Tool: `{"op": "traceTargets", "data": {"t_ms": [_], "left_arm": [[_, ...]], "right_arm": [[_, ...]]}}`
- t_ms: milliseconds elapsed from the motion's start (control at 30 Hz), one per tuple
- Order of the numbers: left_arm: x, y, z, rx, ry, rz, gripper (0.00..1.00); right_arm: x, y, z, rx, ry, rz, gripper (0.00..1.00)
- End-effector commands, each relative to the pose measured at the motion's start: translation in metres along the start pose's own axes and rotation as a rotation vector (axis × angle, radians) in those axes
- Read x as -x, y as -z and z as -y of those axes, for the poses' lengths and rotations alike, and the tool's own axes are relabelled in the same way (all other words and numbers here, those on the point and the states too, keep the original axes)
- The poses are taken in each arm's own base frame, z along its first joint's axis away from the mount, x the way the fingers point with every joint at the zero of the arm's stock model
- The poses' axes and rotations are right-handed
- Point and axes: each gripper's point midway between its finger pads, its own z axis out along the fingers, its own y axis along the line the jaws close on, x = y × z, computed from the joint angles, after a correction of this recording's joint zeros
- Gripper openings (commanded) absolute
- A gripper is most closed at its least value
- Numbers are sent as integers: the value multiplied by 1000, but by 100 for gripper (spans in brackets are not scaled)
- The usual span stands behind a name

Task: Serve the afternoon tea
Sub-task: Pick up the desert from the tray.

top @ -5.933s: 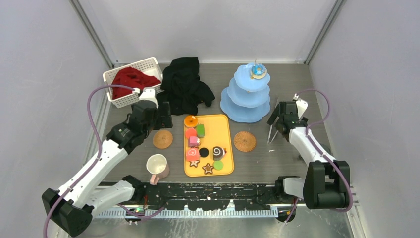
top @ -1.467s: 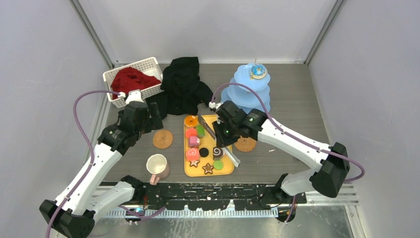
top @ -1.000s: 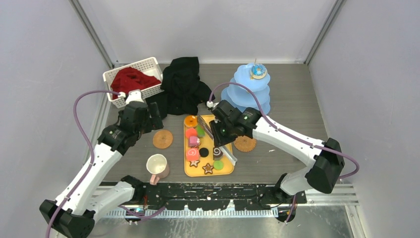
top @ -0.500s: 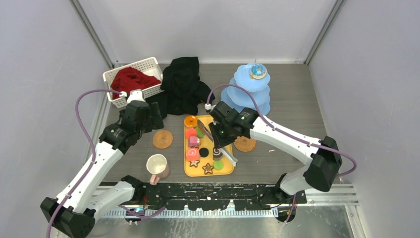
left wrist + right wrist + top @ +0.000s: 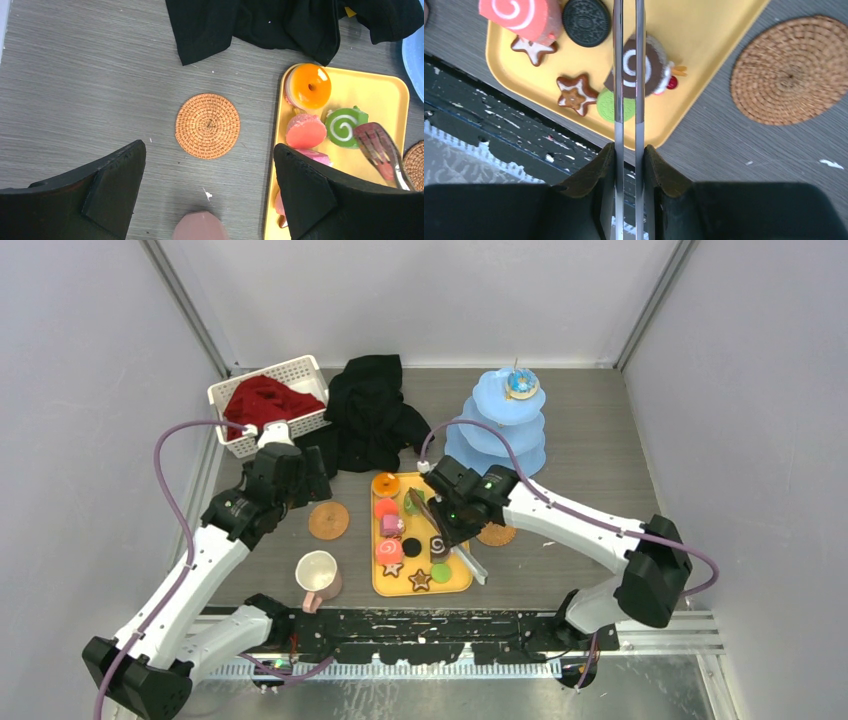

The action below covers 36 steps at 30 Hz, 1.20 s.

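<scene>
The afternoon tea's toy sweets lie on a yellow tray (image 5: 455,500): an orange donut (image 5: 307,86), a pink round sweet (image 5: 306,131), a green swirl roll (image 5: 345,124), a brown swirl roll (image 5: 644,65) and star cookies (image 5: 574,95). My right gripper (image 5: 629,150) is shut on metal tongs (image 5: 626,75) above the tray. The tongs' tip (image 5: 380,150) hovers beside the green roll. The pale-blue tiered stand (image 5: 497,435) carries a blue donut (image 5: 520,385) on top. My left gripper (image 5: 210,150) hangs open over the table, above a woven coaster (image 5: 207,125). The cream mug (image 5: 318,575) lies near the front.
A black cloth (image 5: 372,410) lies behind the tray. A white basket (image 5: 240,445) with red cloth stands at the back left. A second woven coaster (image 5: 791,82) lies right of the tray. The mug's pink handle (image 5: 197,227) shows below my left gripper.
My right gripper has moved far across, to over the tray with the tongs, whose tip now sits by the green roll. The left arm has barely moved.
</scene>
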Motion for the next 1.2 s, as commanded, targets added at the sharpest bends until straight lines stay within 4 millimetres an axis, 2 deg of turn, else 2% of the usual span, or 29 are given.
{"op": "traceTargets", "data": {"t_ms": [0, 267, 467, 567, 700, 933, 1167], "left_arm": [[11, -2, 8, -32, 16, 39, 98], [8, 0, 7, -38, 26, 41, 98], [9, 1, 7, -40, 30, 45, 98], [9, 0, 7, -41, 30, 44, 98], [8, -2, 10, -47, 32, 41, 98], [12, -4, 12, -49, 24, 42, 98], [8, -7, 13, -47, 23, 28, 98]], "right_arm": [[0, 20, 20, -67, -4, 44, 1], [-5, 25, 27, -87, -11, 47, 1], [1, 49, 36, -125, 10, 105, 1], [-5, 56, 42, -150, 47, 84, 7], [-21, 46, 48, -174, 80, -17, 11], [-27, 42, 51, -189, 102, -55, 25], [-38, 30, 42, -134, 141, -116, 34]]}}
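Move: Holding the tongs crosswise, tips forward-left, the right hand has the green swirl roll about 6 cm ahead, 9 cm to its left and 8 cm below, right by the tips. The pink cube cake stands about 14 cm to the hand's left, level with it front to back; the brown swirl roll about 5 cm back and 2 cm left; the black cookie 5 cm back, 9 cm left. From the idle left hand, the green roll is some 21 cm right, 4 cm back and 15 cm below. Drawing the tongs to the right, the right hand travels about 7 cm across the tray towards its right-hand rim, pulling the green roll along with the tips and then leaving it behind. The hand lifts and dips a couple of centimetres on the way, while the wrist tilts some 10 degrees so the left-leaning fingers point straighter down. They keep the tongs squeezed, easing only slightly at the end. ##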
